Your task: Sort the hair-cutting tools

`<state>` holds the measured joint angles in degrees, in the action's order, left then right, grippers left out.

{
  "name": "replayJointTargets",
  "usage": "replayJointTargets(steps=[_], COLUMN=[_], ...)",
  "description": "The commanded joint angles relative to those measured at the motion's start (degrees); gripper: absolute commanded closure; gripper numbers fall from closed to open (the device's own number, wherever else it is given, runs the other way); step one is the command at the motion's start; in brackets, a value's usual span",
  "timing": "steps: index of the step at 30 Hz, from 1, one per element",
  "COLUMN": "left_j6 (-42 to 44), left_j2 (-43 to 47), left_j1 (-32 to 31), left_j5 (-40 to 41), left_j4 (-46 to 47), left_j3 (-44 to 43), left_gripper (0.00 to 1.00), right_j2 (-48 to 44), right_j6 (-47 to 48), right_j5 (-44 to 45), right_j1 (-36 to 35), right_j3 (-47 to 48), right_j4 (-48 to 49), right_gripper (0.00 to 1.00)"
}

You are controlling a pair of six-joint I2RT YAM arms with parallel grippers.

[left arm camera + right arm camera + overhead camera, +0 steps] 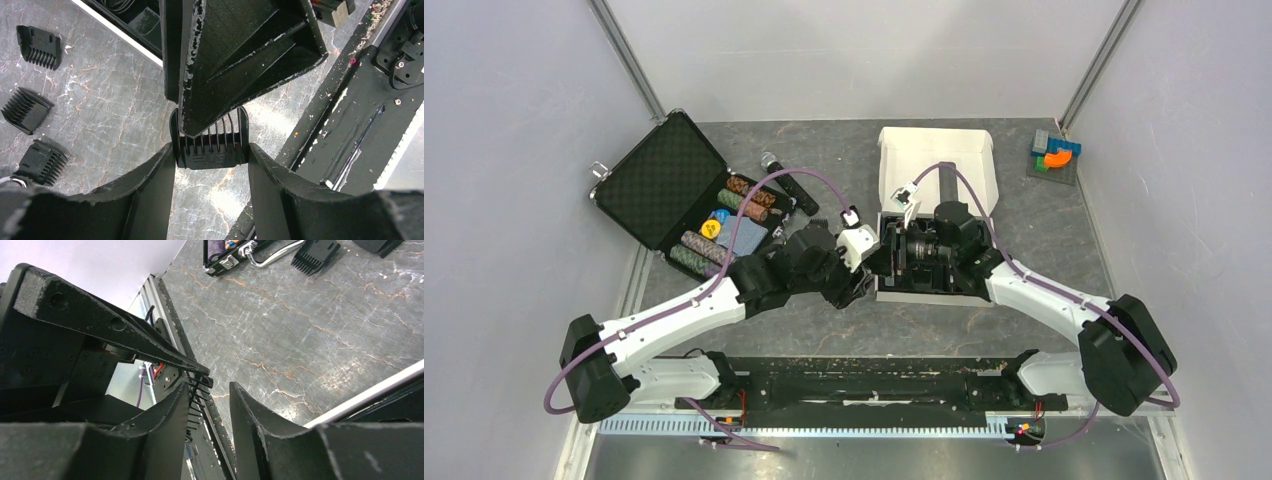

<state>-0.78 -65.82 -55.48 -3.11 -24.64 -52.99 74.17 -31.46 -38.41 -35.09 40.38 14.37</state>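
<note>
A black comb attachment (pixel 210 150) hangs above the table, and my left gripper (pixel 211 152) is shut on its two sides. My right gripper (pixel 210 387) meets it from the opposite side. In the right wrist view the comb's teeth (pixel 198 395) stand between the right fingers, against one of them and with a gap to the other, so these jaws are open. From above, both grippers meet at the left edge of the white box (pixel 892 150). Three more combs (pixel 40 46) (pixel 25 110) (pixel 42 161) lie on the table. The hair clipper cannot be made out.
An open black case (pixel 664 175) with stacks of poker chips (pixel 749 195) lies at the back left. A microphone (pixel 789 185) lies beside it. The white box's lid stands open at the back centre. Coloured blocks (pixel 1056 155) sit at the back right.
</note>
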Motion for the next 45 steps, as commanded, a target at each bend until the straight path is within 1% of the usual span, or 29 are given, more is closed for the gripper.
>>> replayJointTargets(steps=[1, 6, 9, 13, 16, 20, 23, 26, 29, 33, 34, 36, 40, 42, 45], left_j6=[3.34, 3.68, 3.68, 3.76, 3.68, 3.16, 2.56, 2.02, 1.38, -1.37, -2.04, -3.84, -8.71, -10.21, -11.96], left_j2=[1.05, 1.12, 1.50, 2.00, 2.05, 2.20, 2.67, 3.48, 4.90, 6.66, 7.05, 7.41, 8.46, 8.91, 8.29], left_j1=[-0.48, -0.59, -0.64, -0.68, -0.68, -0.63, -0.68, -0.65, -0.54, 0.14, 1.12, 4.65, 17.45, 23.39, 27.20], left_j5=[0.73, 1.69, 2.51, 2.89, 4.57, 5.38, 6.29, 7.52, 10.28, 17.80, 19.11, 18.76, 11.74, 9.94, 10.63], left_j4=[3.51, 3.64, 3.64, 3.83, 3.81, 3.97, 4.16, 4.52, 4.55, 2.82, 1.78, -0.34, -2.84, -2.87, -3.40], left_j3=[-1.98, -1.77, -1.42, -1.09, -1.02, -0.94, -0.97, -0.95, -1.06, -1.96, -2.39, -3.27, -2.82, -1.44, -0.78], left_gripper=[0.51, 0.51, 0.51, 0.50, 0.44, 0.35, 0.26, 0.22, 0.14, 0.03, 0.01, 0.00, 0.00, 0.00, 0.00], right_j2=[0.63, 0.89, 1.10, 0.83, 0.43, -0.10, -0.98, -1.78, -2.69, -4.57, -4.73, -4.80, -3.91, -2.93, -0.41], right_j6=[-2.64, -4.02, -4.22, -4.25, -4.41, -4.65, -4.71, -4.83, -3.93, -1.31, -0.28, 1.15, 0.97, 0.91, 1.07], right_j5=[-3.19, -4.54, -5.30, -5.46, -4.76, -4.05, -3.69, -3.75, -4.23, -3.42, -2.95, -2.56, -2.00, -0.80, 0.96], right_j1=[-0.28, -0.33, -0.30, -0.33, -0.11, 1.06, 2.68, 5.02, 8.98, 17.45, 20.14, 24.87, 34.42, 38.86, 43.16], right_j3=[0.06, -0.39, -0.30, -0.14, -0.04, -0.12, -0.47, -0.99, -1.52, -2.24, -2.09, -1.63, -1.71, -1.62, -1.62], right_j4=[4.94, 6.22, 6.13, 6.37, 6.37, 6.38, 6.38, 6.28, 5.23, 2.04, 0.76, -1.26, -1.98, -2.26, -2.16], right_gripper=[0.64, 0.73, 0.76, 0.90, 1.00, 1.00, 1.00, 1.00, 1.00, 1.00, 1.00, 1.00, 1.00, 1.00, 1.00])
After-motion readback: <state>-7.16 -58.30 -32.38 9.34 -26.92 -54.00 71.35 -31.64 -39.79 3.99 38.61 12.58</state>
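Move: The comb is already pinched at the left fingertips. From the right gripper, its half-open fingers about the comb's edge, the comb is only about 1 cm back and 1 cm left; the open box's middle lies roughly 8 cm ahead, 17 cm right and 13 cm below. From the left gripper, all about 15 cm below, the nearest loose comb lies some 14 cm ahead and 14 cm left, the middle comb 18 ahead and 9 left, the far comb 21 ahead and 2 left. Hold the comb nearly still with the left gripper while the right fingers shut on it, then open the left fingers wide to let go. Carry the comb right and forward over the box with the right gripper, some 24 cm, turning it about 40 degrees clockwise; swing the empty left gripper left and forward, rising about 4 cm, towards the nearest loose comb, turning counter-clockwise. ##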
